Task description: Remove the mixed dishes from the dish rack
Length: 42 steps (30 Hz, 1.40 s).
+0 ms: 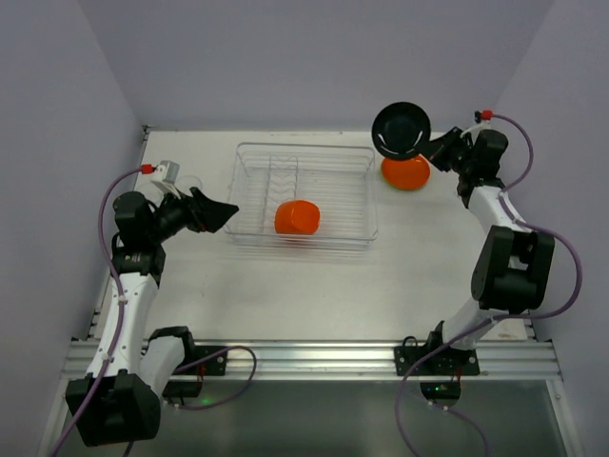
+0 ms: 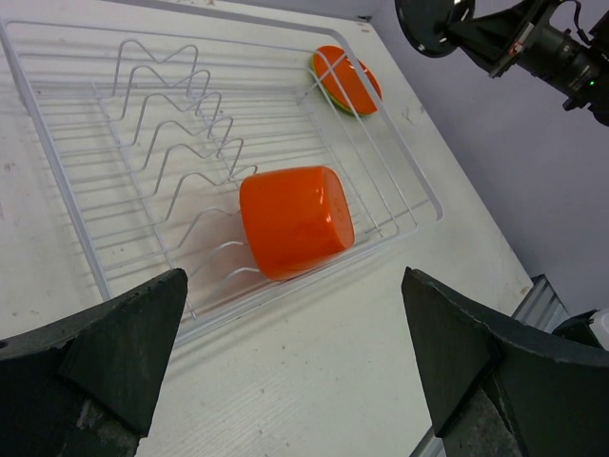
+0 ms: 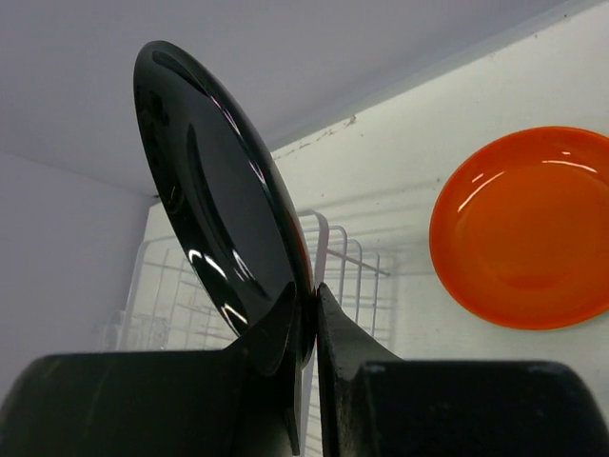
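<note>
The clear wire dish rack (image 1: 249, 190) sits mid-table, and an orange cup (image 1: 296, 218) lies on its side near the rack's front. My right gripper (image 1: 430, 148) is shut on the rim of a black plate (image 1: 401, 129), which it holds tilted in the air beyond the rack's far right corner. In the right wrist view the fingers (image 3: 338, 324) pinch the black plate (image 3: 214, 200). An orange plate (image 1: 405, 172) lies on the table just right of the rack, with a green rim (image 2: 318, 76) under it. My left gripper (image 1: 225, 214) stands open at the rack's left side, holding nothing.
Walls close in the table on the left, back and right. A small clear-and-grey object (image 1: 169, 171) sits behind the left arm near the left wall. The left wrist view shows bare tabletop (image 2: 314, 381) in front of the rack (image 2: 419, 190).
</note>
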{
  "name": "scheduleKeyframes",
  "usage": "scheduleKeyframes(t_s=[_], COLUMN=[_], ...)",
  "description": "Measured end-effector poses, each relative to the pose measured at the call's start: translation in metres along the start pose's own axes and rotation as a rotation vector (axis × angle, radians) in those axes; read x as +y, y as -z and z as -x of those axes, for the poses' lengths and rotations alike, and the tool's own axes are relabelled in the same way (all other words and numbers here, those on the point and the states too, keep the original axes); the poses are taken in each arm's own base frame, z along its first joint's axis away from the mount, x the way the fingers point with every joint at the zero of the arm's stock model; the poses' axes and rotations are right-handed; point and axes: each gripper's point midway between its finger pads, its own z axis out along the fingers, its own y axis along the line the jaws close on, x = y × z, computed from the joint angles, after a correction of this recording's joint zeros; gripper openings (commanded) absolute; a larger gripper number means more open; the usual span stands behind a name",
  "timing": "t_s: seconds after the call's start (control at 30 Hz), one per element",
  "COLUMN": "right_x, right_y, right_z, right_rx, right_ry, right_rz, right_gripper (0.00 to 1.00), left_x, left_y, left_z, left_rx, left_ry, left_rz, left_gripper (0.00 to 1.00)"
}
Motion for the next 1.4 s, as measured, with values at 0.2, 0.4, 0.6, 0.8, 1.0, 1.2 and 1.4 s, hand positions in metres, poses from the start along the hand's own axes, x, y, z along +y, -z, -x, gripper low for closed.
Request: scheduleKeyframes(t_s=[0.2, 0.4, 0.6, 0.8, 1.0, 1.2, 1.4], right_x=[-0.032, -0.057, -0.075, -0.104, -0.116, -0.125, -0.143], right_y=[-0.014, -0.022, -0.028, -0.033, -0.032, -0.032, -0.038], right_z=[-0.009, -0.026, -0.032, -0.045, -0.045, -0.038, -0.044], right_rx=[0.023, 0.055, 0.060, 0.082, 0.075, 0.064, 0.092], right_ry=[-0.097, -0.177, -0.226, -0.289, -0.309, -0.330, -0.376], right_rz=[-0.024, -0.069, -0.090, -0.140, -0.168, -0.196, -0.241], right_gripper=[0.00, 0.00, 0.00, 0.00, 0.00, 0.00, 0.00], left_x=[0.000, 0.000, -0.001, -0.001, -0.001, -0.001, -0.001], left_y=[0.000, 0.000, 0.000, 0.000, 0.000, 0.000, 0.000], left_z=[0.000, 0.001, 0.001, 0.001, 0.001, 0.001, 0.001], left_rx=[-0.001, -0.003, -0.005, -0.005, -0.005, -0.005, -0.005], left_ry=[0.005, 0.003, 0.001, 0.001, 0.001, 0.001, 0.001], left_rz=[0.000, 0.001, 0.000, 0.000, 0.000, 0.000, 0.000], left_gripper=[1.00, 1.00, 1.00, 1.00, 1.00, 1.00, 1.00])
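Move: The right hand already holds the black plate. The orange plate, lying on a green one, is about 11 cm ahead of it, roughly 1 cm to its left and some 21 cm below. The rack's middle is around 36 cm to the hand's left and 3 cm ahead; the orange bowl sits about 37 cm left and 3 cm back. From the idle left hand, the orange plate is some 32 cm ahead and 57 cm right. Right hand, still pinching the black plate, lowers it about 14 cm towards the orange plate, easing 6 cm right. ##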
